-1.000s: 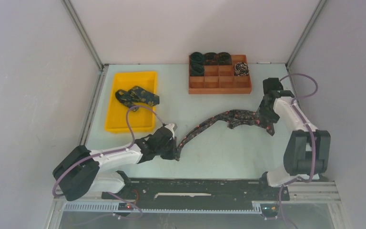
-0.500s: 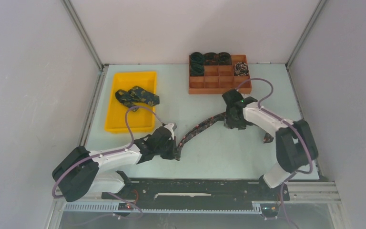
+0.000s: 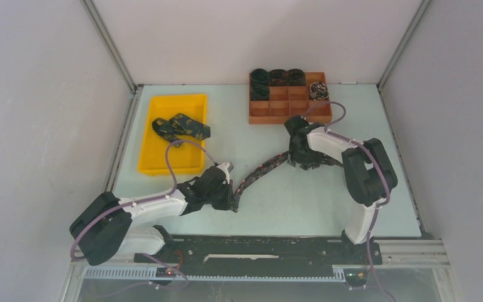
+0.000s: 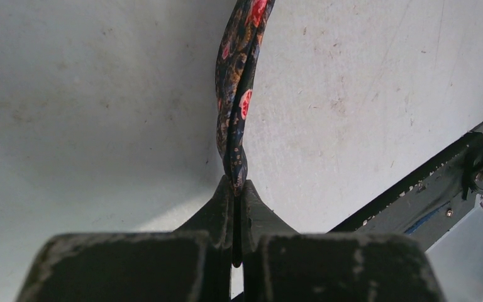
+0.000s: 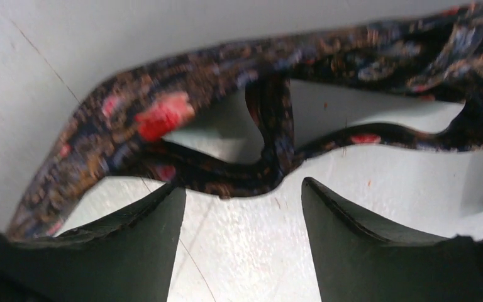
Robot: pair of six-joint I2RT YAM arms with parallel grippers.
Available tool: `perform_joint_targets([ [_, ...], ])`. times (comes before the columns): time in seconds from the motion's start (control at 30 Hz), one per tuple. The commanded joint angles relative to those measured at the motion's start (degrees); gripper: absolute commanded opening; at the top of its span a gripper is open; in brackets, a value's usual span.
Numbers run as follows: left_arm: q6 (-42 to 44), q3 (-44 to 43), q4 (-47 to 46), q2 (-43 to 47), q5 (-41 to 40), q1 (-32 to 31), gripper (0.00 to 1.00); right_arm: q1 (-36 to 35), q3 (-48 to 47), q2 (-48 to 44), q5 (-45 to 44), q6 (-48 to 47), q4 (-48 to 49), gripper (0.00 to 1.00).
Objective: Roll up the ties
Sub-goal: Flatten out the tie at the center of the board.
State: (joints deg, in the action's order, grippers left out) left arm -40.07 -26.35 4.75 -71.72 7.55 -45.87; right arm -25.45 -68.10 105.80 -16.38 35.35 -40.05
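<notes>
A long dark tie (image 3: 261, 168) with red specks lies stretched across the table. My left gripper (image 3: 231, 200) is shut on its narrow end, and the left wrist view shows the band (image 4: 236, 94) running away from the pinched tips (image 4: 236, 187). My right gripper (image 3: 297, 158) hovers low over the tie's wider middle part. Its jaws stand open, and the rumpled fabric (image 5: 226, 126) lies just beyond the fingertips (image 5: 242, 192), not between them. More ties (image 3: 180, 126) lie folded in the yellow tray (image 3: 157, 160).
A brown compartment box (image 3: 289, 112) stands at the back, just behind the right gripper. It holds several rolled coils (image 3: 278, 77), one paler (image 3: 318, 91). Grey walls enclose the table on three sides. A black rail (image 3: 258, 242) runs along the near edge.
The right arm has swung left along the tie, from its far right end to its middle, and its jaws have opened wider. The left gripper has kept its hold without moving.
</notes>
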Motion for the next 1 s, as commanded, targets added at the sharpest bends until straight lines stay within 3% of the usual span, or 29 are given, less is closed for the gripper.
perform_joint_targets([
  [0.0,0.2,-0.1,-1.9,-0.2,1.1,0.6,0.00,-0.3,-5.0,3.8,-6.1,0.0,-1.2,0.68],
  [0.17,0.2,0.0,-2.2,-0.4,1.6,0.9,0.00,0.8,-4.2,5.4,-9.6,-0.7,-2.8,0.55],
  [0.33,0.1,-0.1,-2.4,-0.7,2.1,1.1,0.00,3.3,-0.2,2.7,-9.8,-2.2,-1.2,0.26],
  [0.53,-1.3,0.3,-1.3,0.7,1.4,1.3,0.00,6.9,2.2,0.1,-8.1,-4.0,-0.5,0.00],
  [0.97,-6.6,-5.4,17.6,13.1,2.6,1.8,0.00,16.5,5.5,-3.6,-4.1,-7.9,2.5,0.00],
])
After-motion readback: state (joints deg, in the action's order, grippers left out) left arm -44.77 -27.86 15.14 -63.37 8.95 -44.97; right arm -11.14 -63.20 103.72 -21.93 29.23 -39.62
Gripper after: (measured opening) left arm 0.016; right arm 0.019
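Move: The tie's narrow fold lies just below the right hand's open fingers, about 2 cm ahead and 1 cm right. The tie's loose end is bunched some 11 cm to the hand's right and 1 cm ahead, and the compartment box stands about 24 cm ahead and 4 cm left. From the left hand, which already grips the tie's near end, that fold is roughly 17 cm ahead and 25 cm right. Right hand edges forward, pinches the tie while sweeping about 10 cm right; left, still gripping its end, lifts. ##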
